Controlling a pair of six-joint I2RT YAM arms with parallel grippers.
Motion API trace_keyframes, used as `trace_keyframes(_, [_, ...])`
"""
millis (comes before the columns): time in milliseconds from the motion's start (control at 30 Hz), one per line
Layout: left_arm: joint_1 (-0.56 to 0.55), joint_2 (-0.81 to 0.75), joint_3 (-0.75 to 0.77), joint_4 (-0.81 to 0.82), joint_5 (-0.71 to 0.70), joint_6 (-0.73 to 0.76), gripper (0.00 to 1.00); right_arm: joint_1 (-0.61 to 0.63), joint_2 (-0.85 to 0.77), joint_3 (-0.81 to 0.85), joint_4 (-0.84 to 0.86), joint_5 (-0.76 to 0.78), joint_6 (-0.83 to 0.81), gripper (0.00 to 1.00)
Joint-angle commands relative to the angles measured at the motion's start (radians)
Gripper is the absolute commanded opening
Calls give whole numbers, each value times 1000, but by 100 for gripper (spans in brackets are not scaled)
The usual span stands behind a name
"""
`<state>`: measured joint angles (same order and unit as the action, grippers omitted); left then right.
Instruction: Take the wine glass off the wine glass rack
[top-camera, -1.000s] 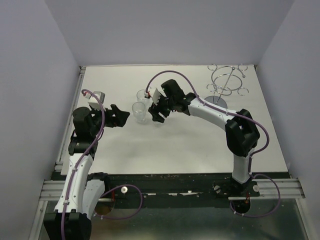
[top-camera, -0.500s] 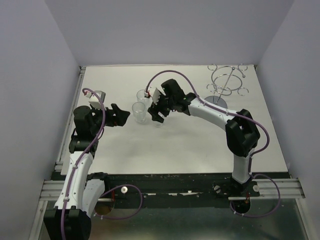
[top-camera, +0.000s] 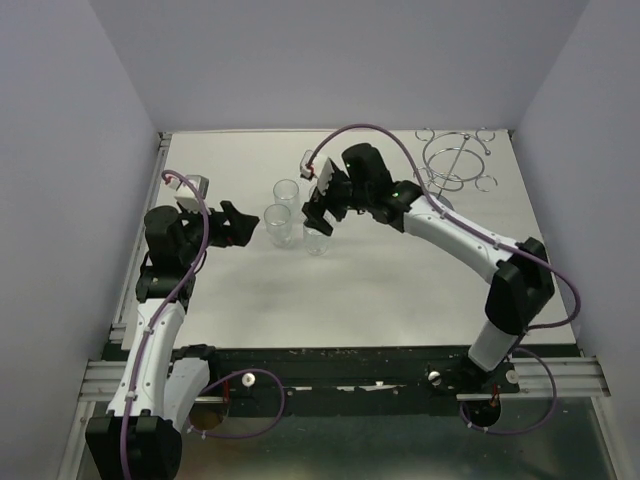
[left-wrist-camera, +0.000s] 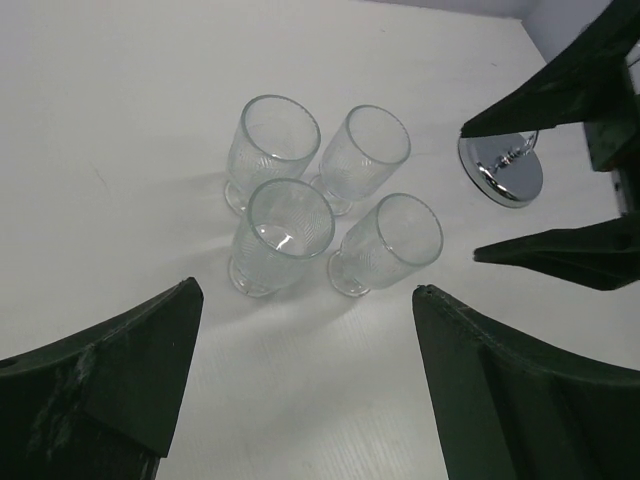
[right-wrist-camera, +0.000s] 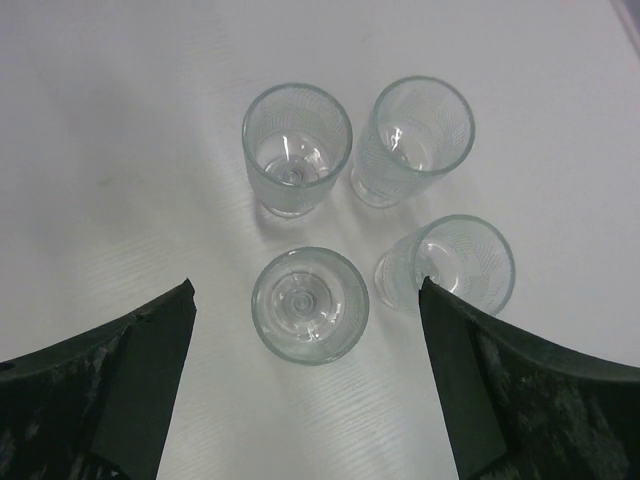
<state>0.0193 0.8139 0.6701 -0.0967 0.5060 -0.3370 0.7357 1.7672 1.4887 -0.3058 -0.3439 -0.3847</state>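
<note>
Several clear wine glasses stand upright in a cluster on the white table (top-camera: 380, 290). The nearest one (right-wrist-camera: 309, 305) (top-camera: 317, 238) sits directly below my right gripper (right-wrist-camera: 308, 285) (top-camera: 316, 214), which hovers over it, open and touching nothing. The others (right-wrist-camera: 296, 145) (right-wrist-camera: 415, 135) (right-wrist-camera: 455, 262) stand just beyond. The chrome wine glass rack (top-camera: 452, 160) stands at the far right corner with nothing on its hooks that I can see. Its mirrored base (left-wrist-camera: 500, 170) shows in the left wrist view. My left gripper (left-wrist-camera: 307, 288) (top-camera: 238, 225) is open, empty, left of the glasses (left-wrist-camera: 285, 230).
Grey walls close in the table on the left, right and back. The right arm (top-camera: 450, 225) arches across the table between the rack and the glasses. The black rail (top-camera: 340, 365) with the arm bases runs along the near edge.
The right gripper's jaws have spread wider and it has lifted up and slightly right, leaving the nearest glass standing free. The left gripper has barely moved.
</note>
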Motion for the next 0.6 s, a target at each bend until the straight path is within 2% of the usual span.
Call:
trace_keyframes(0, [-1,4,62,-41,-136,9,99,-2,-161,34,-24,25,-23,100])
trace_keyframes(67, [-1,13,75,-54,-204,29,99,-2,-187,82,-76,174,33,100])
trace_keyframes(133, [1,30,89,-58,-254,50,99,-2,-177,157,-163,412,105,100])
trace_keyframes(233, [1,53,98,-44,-343,55,99,-2,-193,160,-214,672,132,100])
trace_keyframes(400, [1,99,80,-6,-363,59,99,-6,-372,-121,-87,772,40,100])
trace_keyframes(567, [1,131,57,28,-296,89,99,-9,-555,-338,-62,763,-20,100])
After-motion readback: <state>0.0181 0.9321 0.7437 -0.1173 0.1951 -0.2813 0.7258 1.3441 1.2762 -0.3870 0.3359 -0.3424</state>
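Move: The wine glass just set down stands right under the open right hand, some 11 cm below it. About 11 cm farther out from that glass stands a second glass; a third is about 11 cm to its left and 3 cm farther out. The empty rack is some 40 cm to the right of the hand and 13 cm ahead. From the left hand the just-placed glass lies roughly 20 cm right, 4 cm ahead and 16 cm below. Already clear of the glass, the empty right hand lifts about 15 cm, then swings some 16 cm to the right towards the rack, sinking about 6 cm near the end. It turns roughly 35 degrees clockwise and stays open. The left hand, open too, draws about 5 cm left and 4 cm forward, away from the glasses, turning some 15 degrees counter-clockwise. ##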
